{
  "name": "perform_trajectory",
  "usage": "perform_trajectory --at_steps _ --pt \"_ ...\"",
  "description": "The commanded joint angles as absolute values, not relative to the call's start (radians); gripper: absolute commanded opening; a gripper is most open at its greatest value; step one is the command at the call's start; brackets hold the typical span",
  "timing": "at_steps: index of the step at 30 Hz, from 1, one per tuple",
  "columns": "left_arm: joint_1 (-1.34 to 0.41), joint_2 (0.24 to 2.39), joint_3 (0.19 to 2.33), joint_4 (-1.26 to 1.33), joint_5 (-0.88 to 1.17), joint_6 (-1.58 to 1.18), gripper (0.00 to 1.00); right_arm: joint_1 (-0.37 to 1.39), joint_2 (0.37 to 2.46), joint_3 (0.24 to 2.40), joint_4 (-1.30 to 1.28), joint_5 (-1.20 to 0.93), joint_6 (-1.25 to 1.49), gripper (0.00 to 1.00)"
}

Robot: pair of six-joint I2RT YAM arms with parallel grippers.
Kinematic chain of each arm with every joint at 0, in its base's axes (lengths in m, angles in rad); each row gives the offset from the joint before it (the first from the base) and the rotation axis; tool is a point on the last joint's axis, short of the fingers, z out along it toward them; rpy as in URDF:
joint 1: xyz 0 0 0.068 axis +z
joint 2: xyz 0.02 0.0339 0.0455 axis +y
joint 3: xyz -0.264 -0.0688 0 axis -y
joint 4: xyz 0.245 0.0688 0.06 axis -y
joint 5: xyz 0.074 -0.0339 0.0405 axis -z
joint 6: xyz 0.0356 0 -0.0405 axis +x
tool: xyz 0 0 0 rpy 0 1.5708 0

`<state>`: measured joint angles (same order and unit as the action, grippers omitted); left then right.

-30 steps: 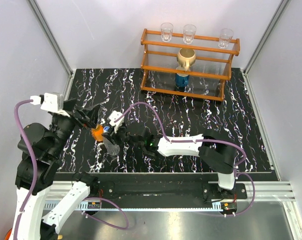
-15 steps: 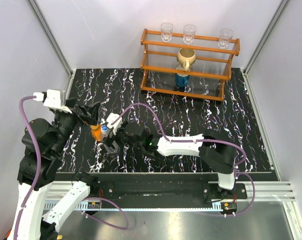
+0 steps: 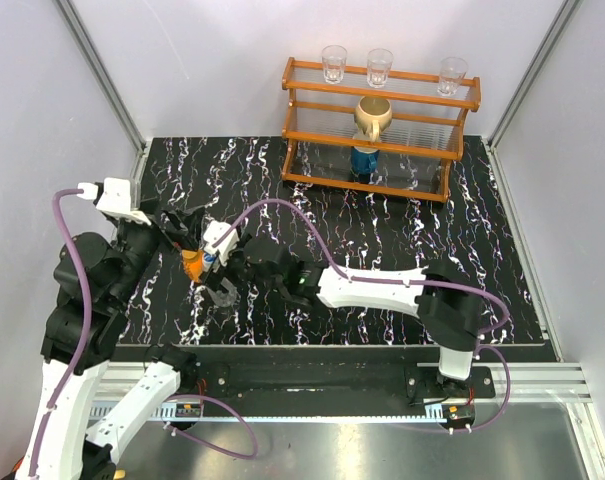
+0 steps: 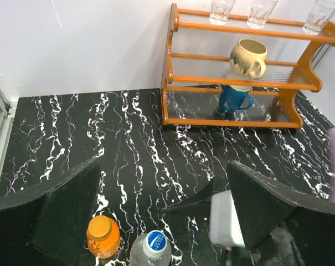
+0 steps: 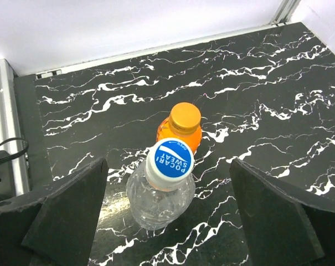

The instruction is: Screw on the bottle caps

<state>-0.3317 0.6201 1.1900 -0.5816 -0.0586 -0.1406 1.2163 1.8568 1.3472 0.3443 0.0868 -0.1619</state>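
Note:
The short orange bottle (image 5: 175, 137) and the taller clear bottle (image 5: 159, 202) stand upright side by side, touching or nearly so, at the table's left front (image 3: 204, 270). The orange cap (image 5: 185, 117) sits on the orange bottle. On the clear bottle's neck sits the blue cap (image 5: 169, 157) with a white mark. My right gripper (image 5: 168, 164) hangs open above the clear bottle, fingers wide on either side and touching nothing. My left gripper (image 4: 164, 166) is open too, above and behind both bottles (image 4: 103, 241), with the caps (image 4: 155, 242) low in its view.
A wooden rack (image 3: 382, 130) stands at the back right with three drinking glasses (image 3: 380, 66) on top, a tan mug (image 3: 373, 117) in the middle and a blue mug (image 3: 364, 160) below. The right wrist's white block (image 4: 227, 219) lies close under my left gripper.
My right gripper has opened, let go of the blue cap and drawn up off the clear bottle. The left arm has shifted slightly.

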Motion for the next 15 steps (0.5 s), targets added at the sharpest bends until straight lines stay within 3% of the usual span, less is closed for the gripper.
perform_trajectory --at_steps 1,7,15 --pt "-0.327 0.650 1.170 -0.549 -0.090 -0.152 0.99 1.232 1.712 1.450 0.202 0.084 -0.172 1.00" --pt "-0.327 0.693 1.141 -0.557 -0.057 -0.150 0.99 1.230 1.599 1.549 -0.076 0.156 -0.050 1.00" --pt "-0.327 0.738 1.111 -0.561 -0.005 -0.155 0.99 1.232 1.482 1.613 -0.448 0.466 0.173 1.00"
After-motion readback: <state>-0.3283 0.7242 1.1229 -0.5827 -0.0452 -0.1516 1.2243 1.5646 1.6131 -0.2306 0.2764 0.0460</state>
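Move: The bottle with the blue cap stands upright right under the open right gripper: straight below it, its middle some 11 cm down and the cap only about 2 cm down. The orange bottle is roughly 5 cm farther out than that bottle and 7 cm to the left of it, its middle some 14 cm below the right hand. From the left gripper, the blue-capped bottle lies about 2 cm ahead, level sideways and some 29 cm below. Lift the open right gripper straight up off the blue-capped bottle, then let it swing away to the right as it keeps climbing, about 15 cm up and 8 cm right in all, turning the wrist some 10 degrees clockwise. Meanwhile lower the open left gripper about 5 cm and ease it 3 cm forward over the bottles, tipping its fingers down some 10 degrees. ##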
